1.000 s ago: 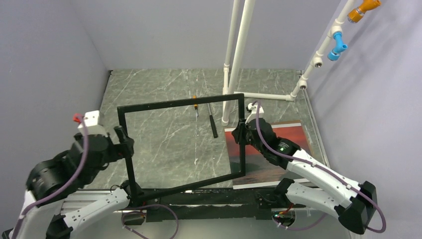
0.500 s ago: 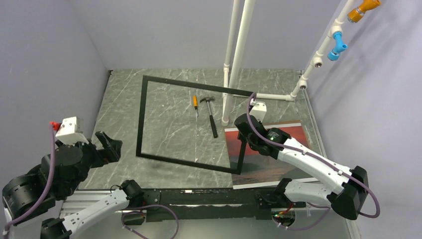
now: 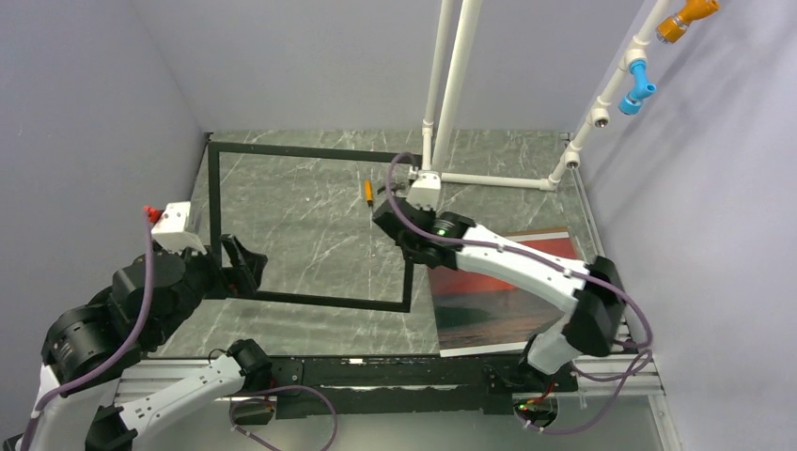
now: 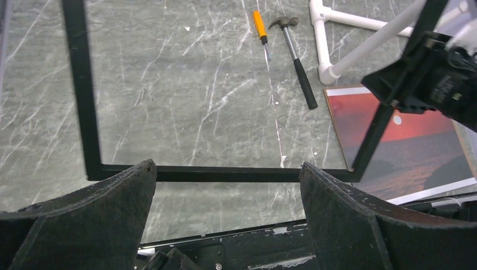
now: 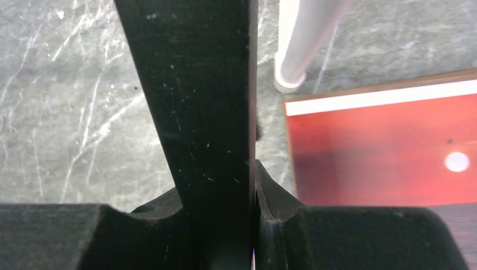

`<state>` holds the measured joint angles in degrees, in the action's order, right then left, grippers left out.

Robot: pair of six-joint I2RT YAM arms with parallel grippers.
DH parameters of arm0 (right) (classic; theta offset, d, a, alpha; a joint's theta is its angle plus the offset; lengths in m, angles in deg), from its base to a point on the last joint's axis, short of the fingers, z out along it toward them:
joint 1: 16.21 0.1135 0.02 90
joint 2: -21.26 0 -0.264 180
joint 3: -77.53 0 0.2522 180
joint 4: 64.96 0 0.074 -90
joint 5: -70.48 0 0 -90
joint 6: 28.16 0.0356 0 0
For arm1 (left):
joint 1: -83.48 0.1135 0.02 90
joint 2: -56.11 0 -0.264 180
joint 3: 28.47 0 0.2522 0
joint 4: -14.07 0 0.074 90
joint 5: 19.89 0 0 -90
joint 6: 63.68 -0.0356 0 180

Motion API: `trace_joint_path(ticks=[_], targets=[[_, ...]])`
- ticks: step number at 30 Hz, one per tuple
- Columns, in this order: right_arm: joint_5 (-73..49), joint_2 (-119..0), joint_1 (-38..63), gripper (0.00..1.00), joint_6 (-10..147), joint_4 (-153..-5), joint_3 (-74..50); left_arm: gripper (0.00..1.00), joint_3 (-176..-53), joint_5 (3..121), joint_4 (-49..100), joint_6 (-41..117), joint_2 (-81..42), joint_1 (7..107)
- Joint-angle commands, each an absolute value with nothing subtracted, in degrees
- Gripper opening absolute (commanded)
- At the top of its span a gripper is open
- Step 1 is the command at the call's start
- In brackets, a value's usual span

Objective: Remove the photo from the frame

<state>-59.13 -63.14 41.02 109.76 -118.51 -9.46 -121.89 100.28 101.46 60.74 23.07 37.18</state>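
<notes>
The frame point(image 3: 320, 301), a thin black rectangle with nothing in it, hangs low over the table's left half. My right gripper point(image 3: 411, 246) is shut on its right bar, and in the right wrist view that bar point(image 5: 191, 101) fills the gap between the fingers point(image 5: 216, 197). The photo point(image 3: 507, 301), a red sunset print, lies face up on the table at the right, outside the frame; it also shows in both wrist views point(image 4: 405, 140) point(image 5: 382, 140). My left gripper point(image 3: 246, 268) is open by the frame's near left corner. The near bar point(image 4: 225, 173) runs just past its fingertips point(image 4: 226, 167), untouched.
An orange-handled screwdriver point(image 4: 260, 28) and a black-handled hammer point(image 4: 295, 56) lie at mid-table beneath the frame. White pipes point(image 3: 442, 94) rise from a base point(image 3: 489, 178) at the back. Grey walls close in on both sides.
One second ago the right gripper held the frame upright near the front. The left gripper stayed open; the right one has carried the frame leftward and back and laid it lower.
</notes>
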Motion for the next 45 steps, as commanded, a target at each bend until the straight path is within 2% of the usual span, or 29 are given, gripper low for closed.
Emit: trace_joint_path(ticks=[1, 12, 22, 35, 39, 42, 45], targets=[[-63.4, -71.4, 42.6, 0.0, 120.1, -119.6, -20.6, 1.0, -121.1, 97.9, 96.4, 58.6, 21.0, 37.3], [-52.1, -90.9, 42.9, 0.0, 119.6, -115.3, -33.9, 0.99, -120.1, 97.0, 95.4, 59.1, 20.8, 37.3], [-41.6, -99.1, 42.9, 0.0, 118.8, -108.9, -34.4, 1.0, -116.4, 96.4, 94.5, 60.9, 22.4, 37.3], [-37.0, -101.2, 41.2, 0.59, 115.9, -104.8, -31.8, 0.99, -111.4, 92.7, 90.8, 62.0, 22.1, 37.3], [-37.4, -97.6, 41.2, 0.69, 111.7, -105.5, -30.1, 0.99, -109.4, 92.0, 90.1, 62.6, 22.3, 37.3], [-38.4, -90.0, 40.8, 0.75, 107.0, -105.6, -24.9, 0.99, -106.1, 89.7, 87.4, 63.1, 22.5, 37.3], [-39.1, -81.0, 40.4, 0.76, 100.3, -105.1, -17.1, 0.99, -101.8, 86.1, 83.3, 63.5, 21.9, 37.3]])
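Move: The right hand holds the empty black frame by the middle of its right side. The bare table patch it is headed for has its middle some 35 cm to this hand's left, about level fore and aft, and 18 cm below. The photo lies 22 cm right and 6 cm back, the pipe foot 8 cm ahead and 2 cm right, and the hammer 10 cm ahead and 4 cm left, all on the table. From the open left hand, the patch is about 12 cm ahead, 5 cm left and 32 cm down. The right hand carries the frame left and down, away from the photo, about 15 cm each way, tipping its fingers some 20 degrees further down to lay the frame on the bare table, then opens wide off the side bar, drifts a little further left, and finally starts back right and slightly up. The left hand, empty and wide open, touches nothing and eases about 6 cm right and as much down above the frame, tipping slightly downward. ##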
